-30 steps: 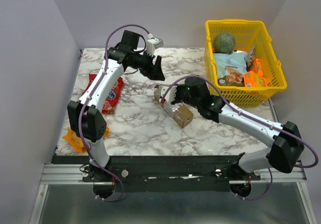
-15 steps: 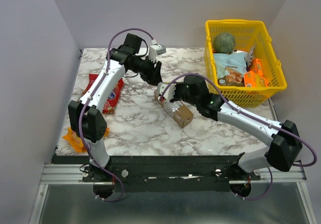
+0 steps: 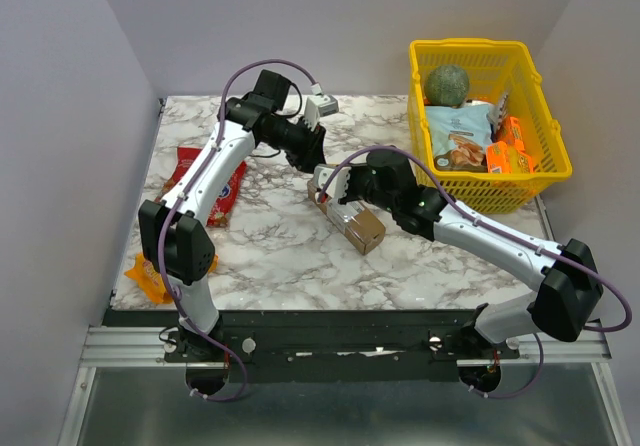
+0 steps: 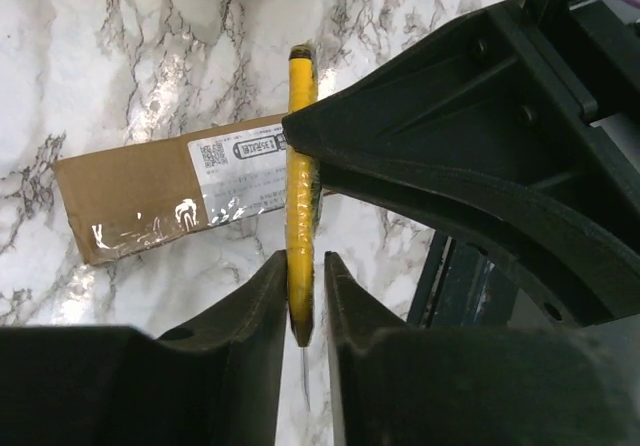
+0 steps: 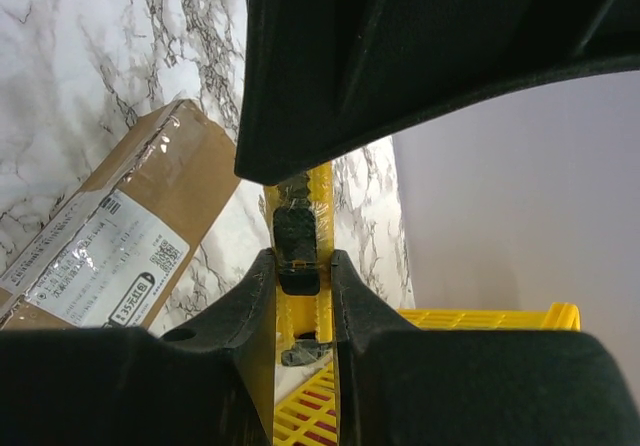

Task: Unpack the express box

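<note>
The express box (image 3: 352,218), a brown carton with a white label and tape, lies slanted mid-table. It also shows in the left wrist view (image 4: 150,194) and the right wrist view (image 5: 120,216). A yellow utility knife (image 4: 301,166) with a black slider (image 5: 297,238) is held from both ends above the table beside the box. My left gripper (image 4: 303,261) is shut on one end. My right gripper (image 5: 302,256) is shut on the slider end. The two grippers meet just behind the box, left (image 3: 314,153) and right (image 3: 326,180).
A yellow plastic basket (image 3: 493,194) holding snack bags and a green round item stands at the back right; its rim shows in the right wrist view (image 5: 480,316). A red snack bag (image 3: 215,188) and an orange bag (image 3: 146,278) lie at the left.
My right gripper stayed almost still above the box. My left gripper shifted slightly toward it.
</note>
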`<state>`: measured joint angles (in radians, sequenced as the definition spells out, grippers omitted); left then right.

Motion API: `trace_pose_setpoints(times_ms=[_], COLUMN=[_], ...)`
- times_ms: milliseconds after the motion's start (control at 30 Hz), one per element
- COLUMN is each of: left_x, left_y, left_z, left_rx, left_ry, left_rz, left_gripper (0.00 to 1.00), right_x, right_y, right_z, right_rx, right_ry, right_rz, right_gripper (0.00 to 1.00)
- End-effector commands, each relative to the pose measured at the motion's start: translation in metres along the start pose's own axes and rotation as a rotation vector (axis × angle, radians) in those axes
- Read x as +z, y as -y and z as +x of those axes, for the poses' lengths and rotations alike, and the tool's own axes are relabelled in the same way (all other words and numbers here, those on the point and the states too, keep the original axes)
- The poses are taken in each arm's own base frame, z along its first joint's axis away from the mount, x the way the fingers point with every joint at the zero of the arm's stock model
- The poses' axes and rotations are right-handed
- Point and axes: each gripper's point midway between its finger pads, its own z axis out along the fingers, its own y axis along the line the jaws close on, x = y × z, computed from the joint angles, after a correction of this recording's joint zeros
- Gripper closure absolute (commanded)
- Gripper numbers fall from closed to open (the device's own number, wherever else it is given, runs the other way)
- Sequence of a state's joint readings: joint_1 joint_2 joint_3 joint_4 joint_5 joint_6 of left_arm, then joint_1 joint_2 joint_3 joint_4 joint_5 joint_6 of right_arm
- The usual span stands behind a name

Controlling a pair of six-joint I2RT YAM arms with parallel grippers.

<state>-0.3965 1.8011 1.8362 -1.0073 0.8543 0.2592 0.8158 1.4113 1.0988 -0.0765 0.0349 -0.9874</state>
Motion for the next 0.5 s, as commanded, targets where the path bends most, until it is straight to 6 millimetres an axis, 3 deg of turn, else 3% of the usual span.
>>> trace_pose_setpoints(times_ms=[0,133,167,200,233,267,300,333,367,400,433,467], left_x=[0.0,-0.003,-0.005,-0.007,-0.007,-0.01,-0.011,-0.013,-0.01,-0.019,-0.022,-0.02], left_y=[0.019,0.023,0.028,0.029,0.03,0.035,0.037,0.042,0.04,0.051,0.06,0.067], left_z=[-0.002,-0.004,-0.004,-0.004,-0.003,0.002,0.005,0.003,0.016,0.012,0.001,0.01], left_rx=[0.026,0.044,0.055,0.081,0.094,0.108,0.125,0.168,0.143,0.173,0.187,0.17], left_ry=[0.007,0.024,0.027,0.032,0.032,0.035,0.037,0.067,0.068,0.11,0.171,0.188], left_rz=[0.073,0.083,0.089,0.095,0.098,0.104,0.114,0.137,0.155,0.157,0.178,0.208], left_gripper=[0.8,1.0,1.0,1.0,1.0,1.0,1.0,1.0,1.0,1.0,1.0,1.0], right_x=[0.002,0.0,-0.001,-0.005,-0.009,-0.016,-0.032,-0.041,-0.049,-0.055,-0.072,-0.072], right_y=[0.013,0.013,0.009,0.02,0.025,0.01,0.043,0.046,0.036,0.046,0.08,0.07], right_z=[-0.011,-0.011,-0.009,-0.017,-0.026,-0.031,-0.049,-0.055,-0.058,-0.055,-0.074,-0.071], right_rx=[0.005,0.01,0.02,0.071,0.108,0.161,0.271,0.334,0.413,0.532,0.563,0.627], right_ry=[0.038,0.033,0.022,0.032,0.06,0.072,0.128,0.149,0.144,0.121,0.171,0.133], right_rz=[0.016,0.008,-0.012,0.008,-0.009,-0.119,-0.108,-0.16,-0.258,-0.262,-0.222,-0.308], right_gripper=[1.0,0.99,0.94,0.81,0.76,0.71,0.58,0.54,0.52,0.48,0.46,0.45])
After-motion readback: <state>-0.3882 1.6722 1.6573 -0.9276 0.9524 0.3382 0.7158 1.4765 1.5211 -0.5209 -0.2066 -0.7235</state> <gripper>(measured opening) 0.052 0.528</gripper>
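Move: The right hand already holds the yellow utility knife by its rear half, the middle about 3 cm to its left. The same middle lies some 3 cm to the left hand's right, with the front part between that hand's part-open fingers. From the left hand, the express box is about 5 cm ahead, 8 cm right and 20 cm below. The basket's middle is roughly 18 cm ahead, 30 cm right and 12 cm below the right hand. Staying in place at first, the left fingers close and pinch the front part of the knife while the right hand keeps its hold. Then the right fingers open and let go of the rear half as that hand lifts about 6 cm, its fingers tipping down some 20 degrees, and the left draws back about 3 cm with the knife. ##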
